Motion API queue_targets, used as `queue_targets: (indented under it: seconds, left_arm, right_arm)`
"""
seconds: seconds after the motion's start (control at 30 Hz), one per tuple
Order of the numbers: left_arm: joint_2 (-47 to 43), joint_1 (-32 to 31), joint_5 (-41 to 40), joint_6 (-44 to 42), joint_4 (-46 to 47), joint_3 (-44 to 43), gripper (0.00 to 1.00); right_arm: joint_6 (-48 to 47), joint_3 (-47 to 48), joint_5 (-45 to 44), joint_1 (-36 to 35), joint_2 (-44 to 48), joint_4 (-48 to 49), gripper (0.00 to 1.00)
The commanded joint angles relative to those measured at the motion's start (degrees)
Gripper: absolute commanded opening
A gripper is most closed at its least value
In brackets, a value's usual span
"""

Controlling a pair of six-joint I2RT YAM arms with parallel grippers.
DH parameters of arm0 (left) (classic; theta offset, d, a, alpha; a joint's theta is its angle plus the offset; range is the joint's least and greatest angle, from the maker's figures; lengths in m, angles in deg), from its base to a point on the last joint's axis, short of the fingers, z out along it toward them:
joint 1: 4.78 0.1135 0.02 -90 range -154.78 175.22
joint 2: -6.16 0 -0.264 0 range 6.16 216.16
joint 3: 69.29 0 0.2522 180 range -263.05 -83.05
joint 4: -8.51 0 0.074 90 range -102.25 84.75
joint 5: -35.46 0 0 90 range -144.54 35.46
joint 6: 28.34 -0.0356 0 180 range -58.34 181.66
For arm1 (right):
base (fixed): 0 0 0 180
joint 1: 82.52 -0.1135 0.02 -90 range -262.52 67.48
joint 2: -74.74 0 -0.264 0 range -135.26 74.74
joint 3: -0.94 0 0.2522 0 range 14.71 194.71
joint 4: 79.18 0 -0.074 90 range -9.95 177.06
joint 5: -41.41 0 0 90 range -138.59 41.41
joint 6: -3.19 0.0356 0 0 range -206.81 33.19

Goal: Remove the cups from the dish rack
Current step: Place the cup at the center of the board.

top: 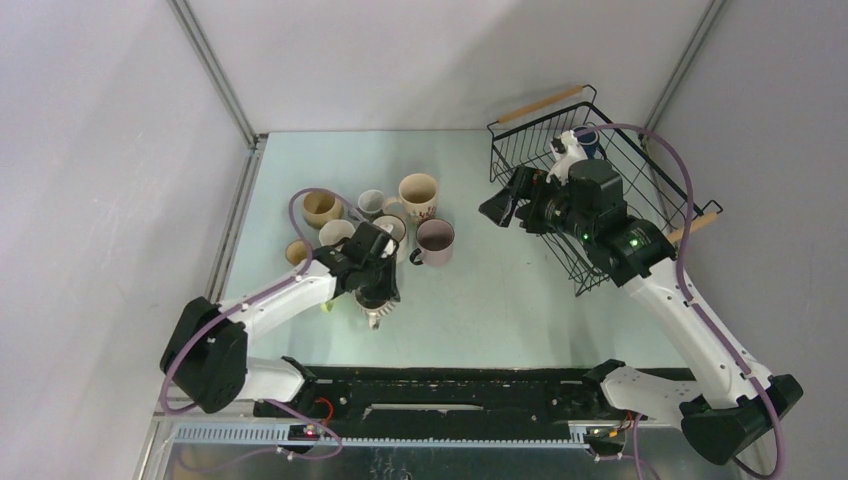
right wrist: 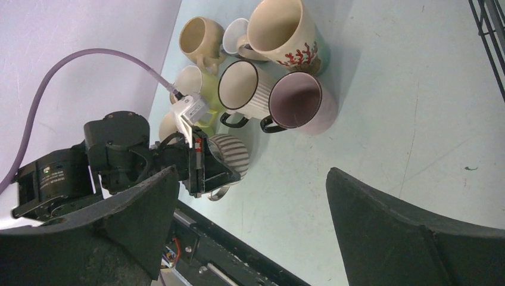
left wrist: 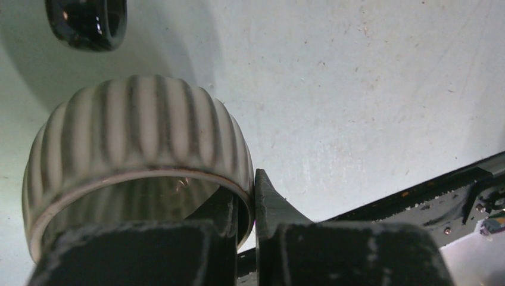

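My left gripper (top: 377, 300) is shut on the rim of a ribbed beige cup (left wrist: 137, 131), with one finger inside and one outside. It holds the cup (top: 378, 318) low over the table, just in front of the cup cluster. That cluster includes a tan cup (top: 320, 207), a floral cup (top: 418, 195), a mauve cup (top: 436, 240), a white cup (right wrist: 238, 86) and a yellow-green cup (right wrist: 199, 89). My right gripper (top: 497, 209) stands open and empty beside the left side of the black wire dish rack (top: 640, 185). Something dark blue (top: 590, 140) shows inside the rack behind the arm.
The rack's wooden handles (top: 541, 103) stick out at the back and right. A grey wall runs along the table's left edge. The black base rail (top: 450, 385) lies along the near edge. A dark mug handle (left wrist: 89, 24) sits just beyond the held cup.
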Motion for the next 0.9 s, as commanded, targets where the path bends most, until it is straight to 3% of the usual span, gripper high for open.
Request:
queue_targets:
  seconds: [0.0, 0.23, 0.47, 0.87]
  left_arm:
    - [1.47, -0.46, -2.08, -1.24, 5.30, 0.85, 0.00]
    - [2.94, -0.50, -3.77, -1.02, 6.00, 1.15, 0.01]
    - [2.73, -0.50, -5.17, -0.61, 6.00, 1.66, 0.23]
    - [-0.40, -0.50, -5.21, -0.50, 5.17, 1.58, 0.41]
  right_arm:
    - [-1.32, 0.01, 0.11, 0.57, 1.45, 1.22, 1.00]
    - [-1.45, -0.06, 0.39, 1.05, 1.47, 0.67, 1.00]
    - [-1.12, -0.05, 0.39, 1.11, 1.39, 0.26, 1.00]
    - [-0.77, -0.02, 0.04, 0.94, 1.17, 0.08, 1.00]
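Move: The left gripper holds the striped cup by its right-hand rim. The spot to set it on is the board about 6 cm below, its centre 1 cm ahead and 4 cm to the left. The black-rimmed mug stands about 13 cm ahead and 1 cm left, the pink mug 12 cm ahead and 10 cm right, the green cup some 14 cm left and 4 cm ahead. From the right hand, the spot lies roughly 25 cm left, 6 cm back and 30 cm below. Bring the left gripper, still pinching the striped cup's rim, about 2 cm forward towards the black-rimmed mug, sinking just over 1 cm early on to set the cup on the board. Near the end of that slide, open the fingers to roughly a third, letting go of the rim, and stay low with one finger inside the cup and one outside. ##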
